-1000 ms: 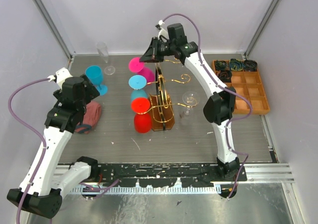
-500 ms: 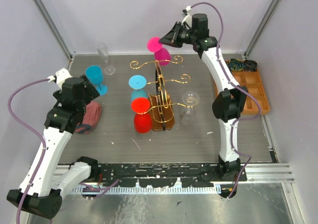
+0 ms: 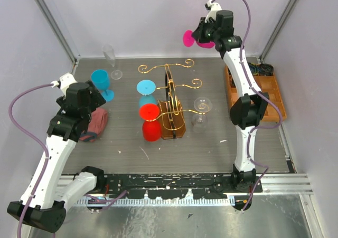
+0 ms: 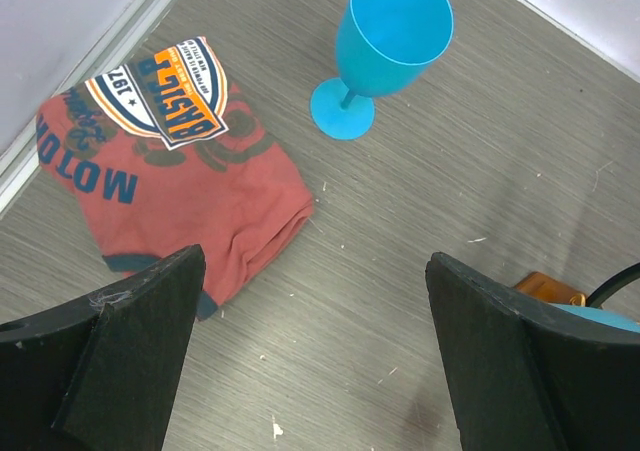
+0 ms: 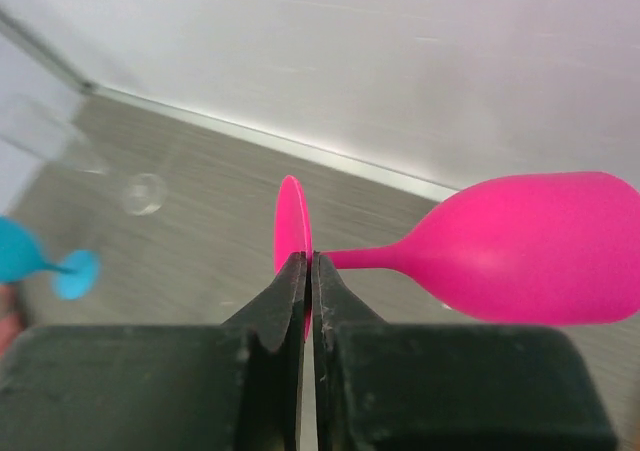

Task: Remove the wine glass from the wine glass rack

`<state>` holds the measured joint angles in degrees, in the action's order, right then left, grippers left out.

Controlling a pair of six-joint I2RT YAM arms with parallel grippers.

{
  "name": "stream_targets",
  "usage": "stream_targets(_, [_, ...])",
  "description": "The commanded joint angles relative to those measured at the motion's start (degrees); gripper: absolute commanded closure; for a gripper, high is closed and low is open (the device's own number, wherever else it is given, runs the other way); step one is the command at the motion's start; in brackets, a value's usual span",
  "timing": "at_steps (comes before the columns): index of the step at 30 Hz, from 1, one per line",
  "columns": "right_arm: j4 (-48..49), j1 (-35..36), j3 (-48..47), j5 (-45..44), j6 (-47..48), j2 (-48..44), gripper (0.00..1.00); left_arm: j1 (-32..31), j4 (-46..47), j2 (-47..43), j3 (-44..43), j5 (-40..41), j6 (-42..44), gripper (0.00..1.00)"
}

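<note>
The pink wine glass (image 3: 206, 43) lies sideways in the air near the back wall, high and to the right of the gold wire wine glass rack (image 3: 170, 103). My right gripper (image 3: 198, 36) is shut on the rim of its round foot (image 5: 292, 233), and the bowl (image 5: 530, 246) points right. On the rack's left arms hang a blue glass (image 3: 146, 90) and a red glass (image 3: 150, 123); a clear glass (image 3: 201, 108) hangs on its right. My left gripper (image 4: 315, 271) stands open over bare table, holding nothing.
A blue goblet (image 4: 390, 41) stands upright beside a folded red shirt (image 4: 170, 161) at the left. A tall clear glass (image 3: 111, 58) stands at the back left. An orange-brown compartment tray (image 3: 259, 90) lies at the right, under the right arm.
My right arm has carried the pink glass up off the rack's top arm and to the right, toward the back wall. The left arm has not moved.
</note>
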<state>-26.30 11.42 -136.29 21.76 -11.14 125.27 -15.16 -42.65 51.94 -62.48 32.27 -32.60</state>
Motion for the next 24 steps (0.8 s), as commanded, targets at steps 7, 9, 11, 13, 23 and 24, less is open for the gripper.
stream_targets(7, [3.0, 1.1, 4.8, -31.4, 28.9, 0.8, 0.99, 0.0, -2.9, -0.9, -0.3, -0.1, -1.2, 0.02])
stream_targets(9, [4.4, 1.2, 5.6, -36.3, 31.4, 1.9, 0.99, 0.0, -3.1, -1.1, 0.4, -0.9, -2.2, 0.02])
stream_targets(11, [5.4, 1.3, 6.4, -39.2, 33.4, 2.8, 0.99, 0.0, -3.4, -1.2, 1.0, -1.3, -2.7, 0.02])
stream_targets(13, [6.9, 1.4, 7.9, -41.2, 35.2, 3.5, 0.99, 0.0, -3.7, -1.2, 1.5, -1.3, -2.9, 0.02])
stream_targets(23, [19.6, 2.2, 19.8, -48.3, 45.1, 6.2, 0.99, 0.0, -3.2, -0.6, 3.2, -3.2, -5.9, 0.02])
stream_targets(24, [22.9, 2.3, 21.9, -48.9, 46.0, 5.7, 0.99, 0.0, -3.0, -0.4, 3.1, -3.4, -6.0, 0.02])
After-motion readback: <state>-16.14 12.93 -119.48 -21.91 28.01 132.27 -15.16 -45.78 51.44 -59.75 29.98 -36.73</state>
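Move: The right hand, already holding the pink wine glass by its stem close to the foot, heads for the open table beside the tray's far-left corner, about 5 cm ahead, 15 cm to its right and 33 cm below. The wooden tray's middle lies roughly 35 cm right and 8 cm back, the black cables 33 cm right and 6 cm ahead; the rack stands some 23 cm back and 14 cm left. From the left hand that open table is about 37 cm ahead and 59 cm right. The right hand keeps its shut grip on the pink glass and carries it down about 16 cm and to the right some 13 cm, away from the rack towards the far-left end of the tray, easing slightly forward early on and ending almost straight down, while it rolls its right side up by about 55 degrees with a clockwise swing of some 20, bringing the bowl up from lying out to the right. Meanwhile the empty left hand, fingers still wide open, sinks about 3 cm over its side of the table. ##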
